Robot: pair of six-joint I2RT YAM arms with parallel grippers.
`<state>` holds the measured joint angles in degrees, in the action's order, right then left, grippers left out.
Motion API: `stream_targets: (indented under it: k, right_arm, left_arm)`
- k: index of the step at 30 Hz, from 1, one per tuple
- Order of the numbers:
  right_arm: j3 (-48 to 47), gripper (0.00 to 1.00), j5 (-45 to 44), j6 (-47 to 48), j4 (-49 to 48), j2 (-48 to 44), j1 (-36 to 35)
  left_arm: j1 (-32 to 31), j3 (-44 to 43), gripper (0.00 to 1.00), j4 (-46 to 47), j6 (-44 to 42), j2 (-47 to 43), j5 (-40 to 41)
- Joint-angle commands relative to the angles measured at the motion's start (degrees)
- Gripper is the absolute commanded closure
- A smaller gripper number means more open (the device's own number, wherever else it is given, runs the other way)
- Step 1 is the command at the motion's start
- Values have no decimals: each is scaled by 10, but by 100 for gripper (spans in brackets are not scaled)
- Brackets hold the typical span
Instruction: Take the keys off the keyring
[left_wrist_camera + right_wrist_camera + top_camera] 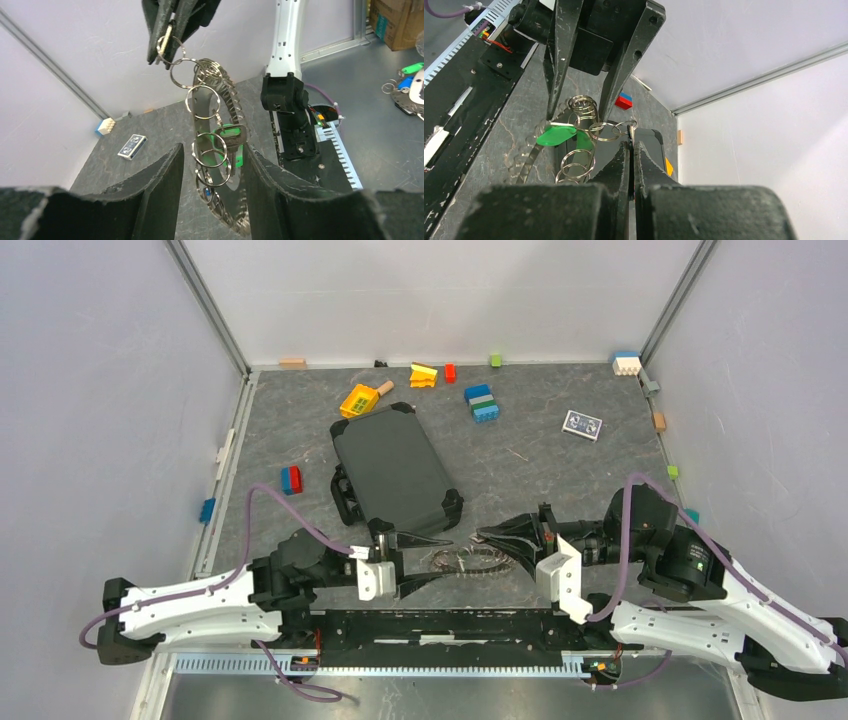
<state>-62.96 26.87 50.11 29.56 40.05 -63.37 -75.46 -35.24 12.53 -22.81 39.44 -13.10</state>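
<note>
The keyring (228, 98), a large ring crowded with greyish keys (236, 223) like gear teeth, hangs tilted between my two grippers, high over the table (468, 561). It carries a green tag (240, 155), a grey-headed key (231, 136) and a chain of small split rings (198, 101). My right gripper (631, 142) is shut on the chain's end ring and shows at the top of the left wrist view (165, 47). My left gripper (212, 150) is open, a finger on each side of the keyring, not touching it. The green tag (556, 135) also shows in the right wrist view.
A dark grey case (395, 465) lies just behind the grippers. Toy bricks (482, 403) and a yellow toy (358, 400) lie along the back, a red-blue brick (291, 479) at left, a small card (582, 424) at back right. A black rail (450, 625) runs along the near edge.
</note>
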Motion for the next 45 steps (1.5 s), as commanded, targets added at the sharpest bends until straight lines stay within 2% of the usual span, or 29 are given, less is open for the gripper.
stream_targets:
  k: [1, 7, 12, 25, 32, 39, 45]
  right_arm:
    - [-7, 100, -15, -21, -38, -7, -1]
    - [-9, 100, -59, -50, -34, 2, -1]
    - [-13, 100, -100, -76, -34, 19, -1]
    - [-23, 100, -195, -131, -56, 57, 0]
    - [-23, 100, -194, -142, -59, 61, -1]
    - [-22, 100, -184, -142, -62, 57, -1]
    - [-20, 100, -172, -140, -61, 51, -1]
  left_arm:
    - [1, -1, 46, 30, 14, -21, 30]
    - [1, 0, 45, 36, 7, -51, 75]
    - [1, -11, 51, 46, 56, -42, 124]
    - [1, -33, 59, 68, 106, 23, 69]
    - [1, -27, 66, 89, 109, 41, 127]
    - [1, -17, 67, 117, 108, 51, 185]
    - [1, -14, 67, 125, 108, 59, 192]
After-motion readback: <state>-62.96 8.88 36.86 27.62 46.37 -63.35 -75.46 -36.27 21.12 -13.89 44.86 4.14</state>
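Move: The right hand already pinches the end ring. The chain of small rings hangs some 6 cm right of the left hand, 1 cm ahead and 3 above, and about 2 cm left of the right hand, 1 back and 2 below. The pinched ring lies some 8 cm right of the left hand, 2 ahead and 5 above; the toothed disc 7 cm right, 1 back and 1 below. Both hands go forward about 5 cm, right sinking with its pinched ring, left narrowing around the small rings. ##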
